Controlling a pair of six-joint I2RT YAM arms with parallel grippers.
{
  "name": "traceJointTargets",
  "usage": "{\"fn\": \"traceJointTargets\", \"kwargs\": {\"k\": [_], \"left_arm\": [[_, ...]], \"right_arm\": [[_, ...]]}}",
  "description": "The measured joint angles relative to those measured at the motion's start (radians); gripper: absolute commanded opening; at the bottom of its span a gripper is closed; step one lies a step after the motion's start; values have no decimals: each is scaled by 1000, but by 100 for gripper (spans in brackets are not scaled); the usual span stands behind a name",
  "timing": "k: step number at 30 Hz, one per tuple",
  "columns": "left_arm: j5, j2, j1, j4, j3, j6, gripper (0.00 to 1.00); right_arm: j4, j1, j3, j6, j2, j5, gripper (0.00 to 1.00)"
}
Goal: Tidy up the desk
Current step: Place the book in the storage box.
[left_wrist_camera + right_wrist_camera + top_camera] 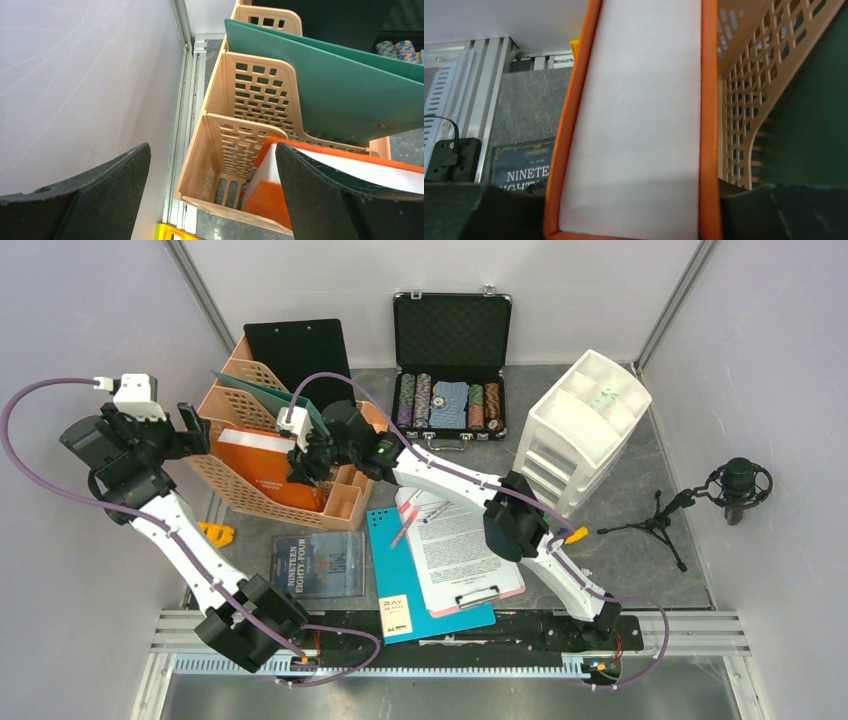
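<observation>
The desk (640, 560) is a dark grey stone-patterned top. A peach slotted file organizer (225, 485) stands at its left. My right gripper (305, 465) is shut on an orange book (262, 465), which leans tilted in the organizer's front slot. In the right wrist view the book's white page edge (639, 100) fills the gap between the fingers of the right gripper (631, 200). My left gripper (195, 430) hovers open at the organizer's left end. Its wrist view shows the left gripper (212, 150) holding nothing above the organizer (250, 95) and the book (270, 200).
A green folder (265, 390) and a black clipboard (300, 350) stand in the rear slots. A dark book (320, 563), a teal clipboard (400, 580), a pink clipboard (460, 545) with pens (415, 515) lie in front. Behind: chip case (450, 370), white drawers (585, 425), microphone (740, 485); at front left: yellow object (217, 533).
</observation>
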Motion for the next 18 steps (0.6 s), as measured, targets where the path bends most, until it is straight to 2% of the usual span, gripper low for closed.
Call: {"fn": "traceJointTargets", "kwargs": {"k": [7,9,11,12,14,18], "left_arm": [[3,-51,0,4,23,-21,100],[3,-52,0,2,33,-22,100],[3,-53,0,1,39,-22,100],[3,-53,0,0,39,-23,100],[4,-53,0,-2,39,-24,100],[6,-53,0,-6,47,-40,100]], "right_arm": [[11,26,33,-29,25,34,22],[11,33,35,-37,26,47,32],[10,37,35,-44,26,54,48],[10,38,35,-47,26,56,53],[6,38,35,-50,26,60,73],[-4,40,-1,-68,2,72,89]]}}
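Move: The orange book, already held by the right hand near its upper right corner, has its middle about 8 cm left of that hand, 1 cm nearer the base and 8 cm below. The storage box's front slot, which it is going into, is at about the same spot but 10 cm below the hand. The teal folder is about 9 cm ahead, 5 cm left and 4 cm below. From the left hand the orange book lies roughly 13 cm right, 4 cm back and 20 cm down. Leftward by some 1.5 cm and about 1 cm back, at nearly unchanged height, the right hand shifts the orange book along the box's front slot, rolling about 5 degrees. It then eases slightly right again while its fingers open from roughly half to three-quarters and let go of the book. The left hand, empty and open, rises about 3.5 cm away from the box. ##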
